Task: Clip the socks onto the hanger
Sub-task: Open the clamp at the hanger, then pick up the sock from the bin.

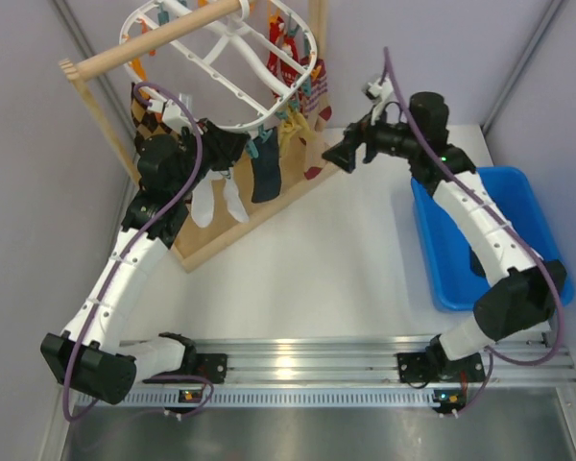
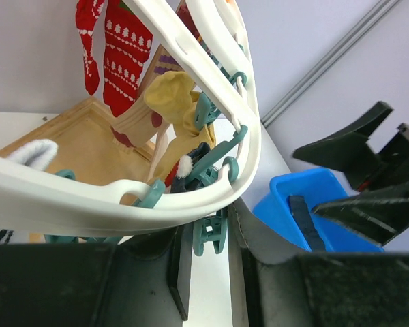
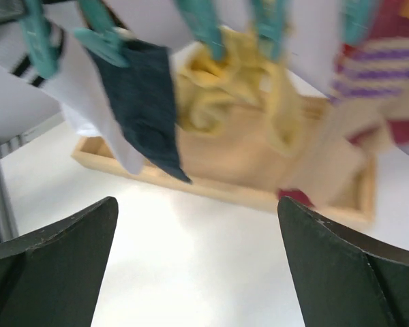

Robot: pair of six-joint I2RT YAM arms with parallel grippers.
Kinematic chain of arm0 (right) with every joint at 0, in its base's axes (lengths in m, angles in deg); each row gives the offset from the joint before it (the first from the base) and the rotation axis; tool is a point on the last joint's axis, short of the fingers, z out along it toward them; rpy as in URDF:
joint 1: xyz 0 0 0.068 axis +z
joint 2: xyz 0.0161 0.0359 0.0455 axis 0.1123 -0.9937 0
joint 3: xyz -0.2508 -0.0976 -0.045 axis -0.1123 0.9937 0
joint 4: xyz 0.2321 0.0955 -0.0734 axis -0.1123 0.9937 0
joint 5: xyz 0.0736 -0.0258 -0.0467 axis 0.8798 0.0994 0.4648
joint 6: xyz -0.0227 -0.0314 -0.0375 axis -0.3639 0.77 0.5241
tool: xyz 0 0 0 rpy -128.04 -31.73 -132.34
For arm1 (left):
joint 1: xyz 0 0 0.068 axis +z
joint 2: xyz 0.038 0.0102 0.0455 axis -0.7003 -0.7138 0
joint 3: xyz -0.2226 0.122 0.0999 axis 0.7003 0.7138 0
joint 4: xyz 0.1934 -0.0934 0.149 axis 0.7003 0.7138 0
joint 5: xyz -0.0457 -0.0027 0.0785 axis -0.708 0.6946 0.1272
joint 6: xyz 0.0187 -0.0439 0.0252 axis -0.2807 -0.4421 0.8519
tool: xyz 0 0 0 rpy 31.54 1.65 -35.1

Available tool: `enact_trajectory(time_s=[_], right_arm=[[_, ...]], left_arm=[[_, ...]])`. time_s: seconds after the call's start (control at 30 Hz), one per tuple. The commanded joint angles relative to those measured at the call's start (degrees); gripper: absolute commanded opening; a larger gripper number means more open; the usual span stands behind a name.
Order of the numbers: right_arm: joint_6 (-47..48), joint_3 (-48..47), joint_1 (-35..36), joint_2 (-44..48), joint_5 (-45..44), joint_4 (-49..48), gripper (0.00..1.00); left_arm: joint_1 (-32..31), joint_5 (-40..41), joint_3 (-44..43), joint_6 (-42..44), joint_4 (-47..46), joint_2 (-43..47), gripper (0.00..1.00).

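Note:
The white oval hanger hangs from a wooden rod, with teal and orange clips along its rim. Clipped socks dangle from it: white, navy, yellow and red-patterned ones. My left gripper reaches under the rim and is shut on a teal clip, which touches both fingers. My right gripper is open wide and holds nothing. It is moving at sock height in front of the navy sock and yellow sock, just right of the hanger.
The wooden base of the stand lies under the socks, and its slanted post rises at the left. A blue bin stands at the right by the right arm; a dark strip lies inside it.

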Motion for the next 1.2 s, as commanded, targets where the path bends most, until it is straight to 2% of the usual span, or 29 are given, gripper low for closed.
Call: enact_trajectory(time_s=[0.0,0.17,0.2,0.37,0.4,0.63,0.8,0.93,1.17], right_arm=[[2.99,2.64,-6.95,7.11,2.25,7.76,1.0],[8.29,4.85,-23.38,8.09,-8.47,22.78,0.96],[9.08,6.6,-28.28,8.18,-10.14,23.85,0.91],[12.68,13.72,-39.3,7.57,-24.11,23.51,0.84],[12.86,15.3,-41.75,5.56,-25.87,22.11,0.79],[9.88,17.86,-45.03,-6.84,-32.47,12.44,0.72],[9.18,14.97,-45.12,-14.92,-33.62,7.34,0.68],[9.35,14.79,-45.21,-17.39,-33.28,0.59,0.66],[10.05,13.22,-45.47,-21.26,-34.06,-3.13,0.64]], left_arm=[[0.27,-0.59,0.02,1.64,-3.29,-0.52,0.0],[0.27,-0.16,0.02,2.61,-3.29,-0.09,0.0],[0.27,-0.24,0.02,2.7,-3.29,0.0,0.0],[0.27,-0.33,0.2,2.61,-3.29,0.44,0.0],[0.27,-0.33,0.28,2.61,-3.29,0.62,0.0],[0.53,-1.12,1.07,2.0,-3.99,0.7,0.0],[0.88,-0.86,2.04,1.82,-5.13,1.76,0.0],[1.15,-0.77,3.09,1.47,-5.31,2.37,0.0],[1.41,-0.59,3.27,1.38,-5.31,2.46,0.0]])
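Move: The black sock in the blue bin, the right hand's goal, lies about 45 cm to its right, 5 cm back and roughly 36 cm below. The bin's middle is 2 cm farther right, about 6 cm back from the hand. On the hanger, the yellow sock hangs some 8 cm left, 4 cm ahead and 6 cm lower, the navy sock 16 cm left, nearly level forward, 10 cm lower. From the left hand, the black sock is some 62 cm right, 4 cm back, 41 cm below. The right hand sweeps fast to the right, about 44 cm away from the hanging socks, soon sinking too, some 30 cm in all, into place over the far end of the black sock in the blue bin, and edges slightly forward at the end. On the way its wrist swings clockwise some 65 degrees and tips down, so the fingers end up pointing forward and steeply down, while they narrow from wide open to about two thirds; the left hand stays at the ring, keeping its pinch on the green clamp. ##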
